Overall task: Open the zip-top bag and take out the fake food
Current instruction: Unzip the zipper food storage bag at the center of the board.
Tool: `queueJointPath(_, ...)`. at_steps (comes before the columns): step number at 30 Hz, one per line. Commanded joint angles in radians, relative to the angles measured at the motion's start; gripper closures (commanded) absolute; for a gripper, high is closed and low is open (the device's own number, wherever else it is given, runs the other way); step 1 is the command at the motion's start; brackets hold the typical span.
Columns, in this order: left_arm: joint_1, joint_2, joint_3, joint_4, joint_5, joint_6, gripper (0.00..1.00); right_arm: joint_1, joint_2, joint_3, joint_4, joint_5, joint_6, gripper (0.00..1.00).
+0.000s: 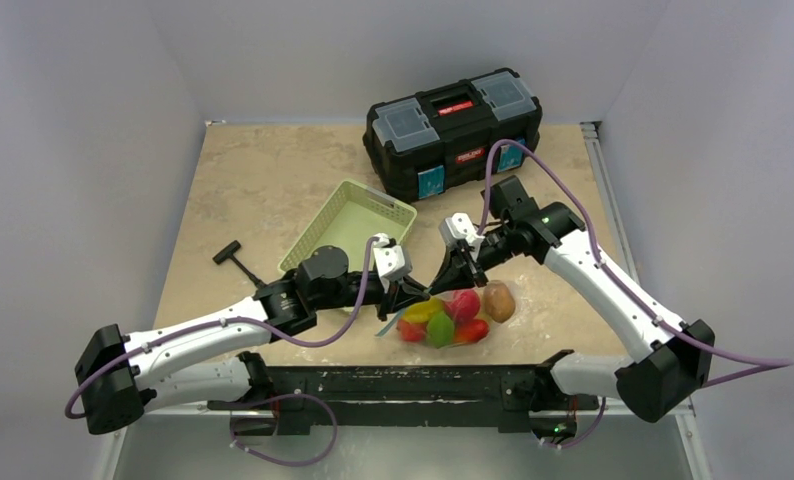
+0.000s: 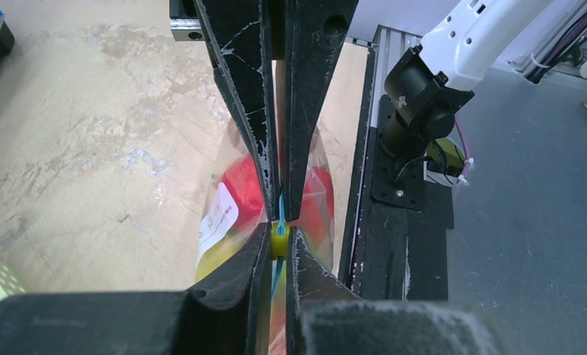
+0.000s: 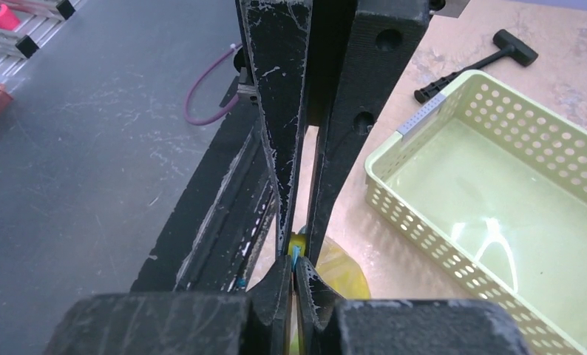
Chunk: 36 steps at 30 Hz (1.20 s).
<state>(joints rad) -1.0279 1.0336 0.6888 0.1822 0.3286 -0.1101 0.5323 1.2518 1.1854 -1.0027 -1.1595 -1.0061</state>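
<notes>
The zip-top bag [image 1: 443, 335] lies near the table's front edge, holding the fake food [image 1: 441, 322]: red, yellow and green pieces. A brown piece [image 1: 498, 300] sits at the heap's right end; I cannot tell if it is inside the bag. My left gripper [image 1: 401, 300] is shut on the yellow slider [image 2: 279, 240] on the bag's blue zip strip [image 2: 282, 205]. My right gripper [image 1: 441, 288] meets it tip to tip and is shut on the same strip [image 3: 296, 255]. In the left wrist view, red and yellow food shows through the clear plastic [image 2: 235, 214].
A pale green lattice basket [image 1: 325, 228] stands just behind the left gripper, seen close in the right wrist view [image 3: 423, 155]. A black toolbox [image 1: 453, 130] sits at the back. A black-handled tool [image 1: 235, 262] lies left of the basket. The black base rail [image 1: 393, 385] runs along the front edge.
</notes>
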Motion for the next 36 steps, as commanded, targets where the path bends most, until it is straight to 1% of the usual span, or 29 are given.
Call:
queueJointPath(1,0.007,-0.015,0.026,0.012,-0.009,0.024,1.00,0.014,-0.019,0.031,-0.024,-0.018,-0.019,1.00)
queueJointPath(5,0.006,-0.046,0.024,-0.038,-0.028,0.050,1.00,0.012,-0.040,0.029,-0.025,-0.025,-0.028,1.00)
queueJointPath(11,0.009,-0.069,0.022,-0.110,-0.040,0.079,1.00,-0.013,-0.063,0.020,-0.011,-0.088,-0.025,1.00)
queueJointPath(19,0.023,-0.078,-0.012,-0.126,-0.055,0.077,1.00,-0.067,-0.084,0.023,-0.025,-0.124,-0.033,1.00)
queueJointPath(24,0.031,-0.114,-0.021,-0.139,-0.060,0.076,1.00,-0.120,-0.120,0.024,-0.020,-0.104,-0.030,1.00)
queueJointPath(27,0.033,-0.111,0.009,-0.147,-0.042,0.067,1.00,-0.136,-0.143,0.005,0.046,-0.038,0.054,1.00)
queueJointPath(28,0.034,-0.103,0.024,-0.151,-0.030,0.065,1.00,-0.136,-0.148,-0.010,0.059,-0.019,0.069,0.88)
queueJointPath(29,0.034,-0.092,0.046,-0.155,-0.022,0.063,1.00,-0.136,-0.150,-0.022,0.058,-0.027,0.064,0.71)
queueJointPath(30,0.034,-0.079,0.061,-0.156,-0.012,0.062,1.00,-0.131,-0.148,-0.028,0.053,-0.034,0.056,0.57)
queueJointPath(31,0.034,-0.067,0.073,-0.156,-0.003,0.062,1.00,-0.118,-0.145,-0.029,0.044,-0.031,0.046,0.46)
queueJointPath(32,0.034,-0.052,0.083,-0.154,0.004,0.062,1.00,-0.101,-0.138,-0.027,0.038,-0.012,0.035,0.37)
queueJointPath(34,0.032,-0.033,0.098,-0.146,0.015,0.055,1.00,-0.069,-0.123,-0.020,0.043,0.013,0.032,0.26)
queueJointPath(36,0.032,-0.024,0.103,-0.134,0.022,0.048,1.00,-0.046,-0.095,-0.018,0.063,0.020,0.055,0.24)
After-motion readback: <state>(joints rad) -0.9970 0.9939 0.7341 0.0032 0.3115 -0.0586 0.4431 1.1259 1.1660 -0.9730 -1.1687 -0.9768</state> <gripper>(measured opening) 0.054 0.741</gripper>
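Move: The blue zip strip is pinched in the left fingertips at its yellow piece, and that piece lies about 2 cm to the right hand's left and 1 cm below it, level with it front to back. From the left hand, the yellow pepper is almost straight below, some 9 cm down. At about that height are the red apple, about 8 cm to the right, and the green pepper, roughly 5 cm back and 3 cm right. The basket is about 13 cm ahead, 16 cm left and 10 cm below. The zip strip, pinched from both sides at first, is pulled between the hands: the right hand rises about 3.5 cm with shut fingers and draws some 2.5 cm right, while the left keeps its pinch and goes about 3 cm left, dipping slightly. The right fingers then open wide, free of the strip, and that hand sinks back 1 cm; the left eases 1 cm right again. ##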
